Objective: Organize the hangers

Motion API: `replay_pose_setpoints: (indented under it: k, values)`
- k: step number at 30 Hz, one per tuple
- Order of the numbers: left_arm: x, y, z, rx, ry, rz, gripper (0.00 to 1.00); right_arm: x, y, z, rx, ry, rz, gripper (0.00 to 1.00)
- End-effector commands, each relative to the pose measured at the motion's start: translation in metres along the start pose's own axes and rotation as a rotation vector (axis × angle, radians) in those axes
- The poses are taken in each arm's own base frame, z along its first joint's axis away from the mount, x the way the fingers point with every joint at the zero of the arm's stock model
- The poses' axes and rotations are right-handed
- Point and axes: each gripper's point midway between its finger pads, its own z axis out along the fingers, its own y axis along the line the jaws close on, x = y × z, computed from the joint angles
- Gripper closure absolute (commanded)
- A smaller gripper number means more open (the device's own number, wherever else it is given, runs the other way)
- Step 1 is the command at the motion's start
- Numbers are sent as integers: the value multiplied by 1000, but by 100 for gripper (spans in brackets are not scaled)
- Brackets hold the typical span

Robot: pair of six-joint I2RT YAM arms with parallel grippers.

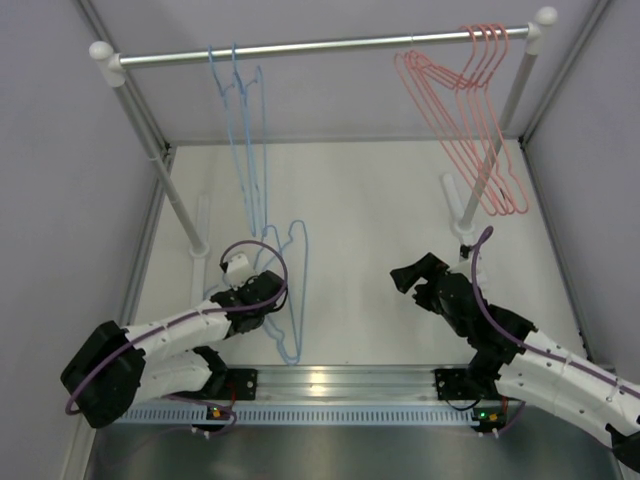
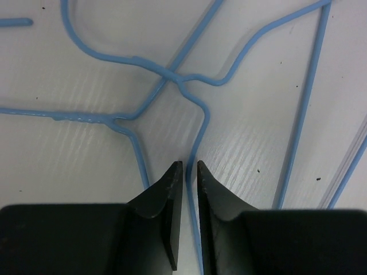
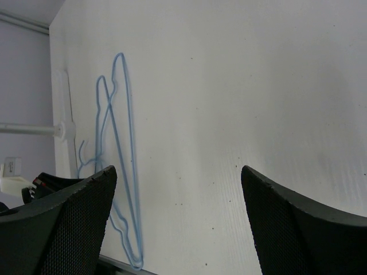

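Two light blue hangers (image 1: 298,270) lie overlapping on the white table, just right of my left gripper (image 1: 268,305). In the left wrist view my left gripper (image 2: 190,163) stands with its jaws close together on either side of one blue wire (image 2: 200,120). A thin gap shows beside the wire, so I cannot tell whether it is pinched. Two more blue hangers (image 1: 250,150) hang at the left of the silver rail (image 1: 320,45). Several pink-red hangers (image 1: 470,110) hang at its right end. My right gripper (image 1: 405,275) (image 3: 178,169) is wide open and empty over bare table, with the lying hangers (image 3: 123,143) to its left.
The rail rests on two white posts, a left one (image 1: 165,165) and a right one (image 1: 495,150), each with a foot on the table. An aluminium mounting bar (image 1: 330,380) runs along the near edge between the arm bases. Grey walls close in the sides and back.
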Motion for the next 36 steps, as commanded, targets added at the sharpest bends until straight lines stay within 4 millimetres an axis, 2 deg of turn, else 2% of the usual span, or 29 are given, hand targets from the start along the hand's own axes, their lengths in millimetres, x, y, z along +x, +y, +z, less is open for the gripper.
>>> replay_pose_setpoints:
  k: [1,4,6,9,15,20,21,23,24,26,29,31,32,34,35,36]
  values:
    - [12,7,5,-29,35,-4,81,-4,10,-2,-44,-17,29,14]
    - [13,6,6,-33,38,1,89,-4,10,-2,-46,-18,32,14]
    - [12,5,7,-35,38,8,100,-5,11,-2,-47,-19,32,14]
    - [8,0,4,-14,34,17,100,-5,12,-2,-48,-19,24,14]
    - [-14,-25,-15,111,4,15,100,-7,18,-3,-53,-14,2,14]
    - [-21,-41,-31,201,17,34,100,-2,43,3,-105,37,-69,14]
    - [-20,-43,-33,210,19,44,100,10,43,9,-89,83,-99,14]
    - [-19,-48,-36,233,28,49,100,12,58,15,-106,101,-119,16]
    - [-20,-50,-38,240,29,51,100,25,58,21,-86,135,-148,16]
    - [-19,-53,-40,252,35,59,100,27,76,25,-111,140,-154,16]
    - [-17,-62,-45,276,31,84,100,47,88,39,-101,175,-190,16]
    - [-16,-66,-48,284,27,96,100,53,97,45,-105,186,-198,16]
    - [-13,-68,-50,290,29,113,100,53,108,47,-119,184,-194,16]
    - [-12,-69,-50,282,17,130,100,63,112,58,-105,205,-201,16]
    - [-10,-72,-51,287,16,141,100,60,125,60,-122,200,-185,16]
    - [-9,-73,-52,288,16,145,100,67,125,67,-106,216,-189,16]
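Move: The left fingers, part-open, straddle the near shoulder of the upper blue hanger, within about 1 cm below the hand point. Its neck lies some 4 cm ahead and 1 cm left, and its long bar about 10 cm to the right, level with the hand. The lower hanger's neck is roughly 3 cm ahead and 4 cm left. From the right hand that shoulder is about 34 cm left, 1 cm back and 13 cm below. Straight in place, the left fingers first shut and pinch the upper hanger's near shoulder just behind the neck; then the left hand carries it about 6 cm right and 4 cm up, turning some 15 degrees clockwise. Once that is under way, the open right hand sweeps some 11 cm left, sinking slightly, towards the held hanger, turning counter-clockwise. ##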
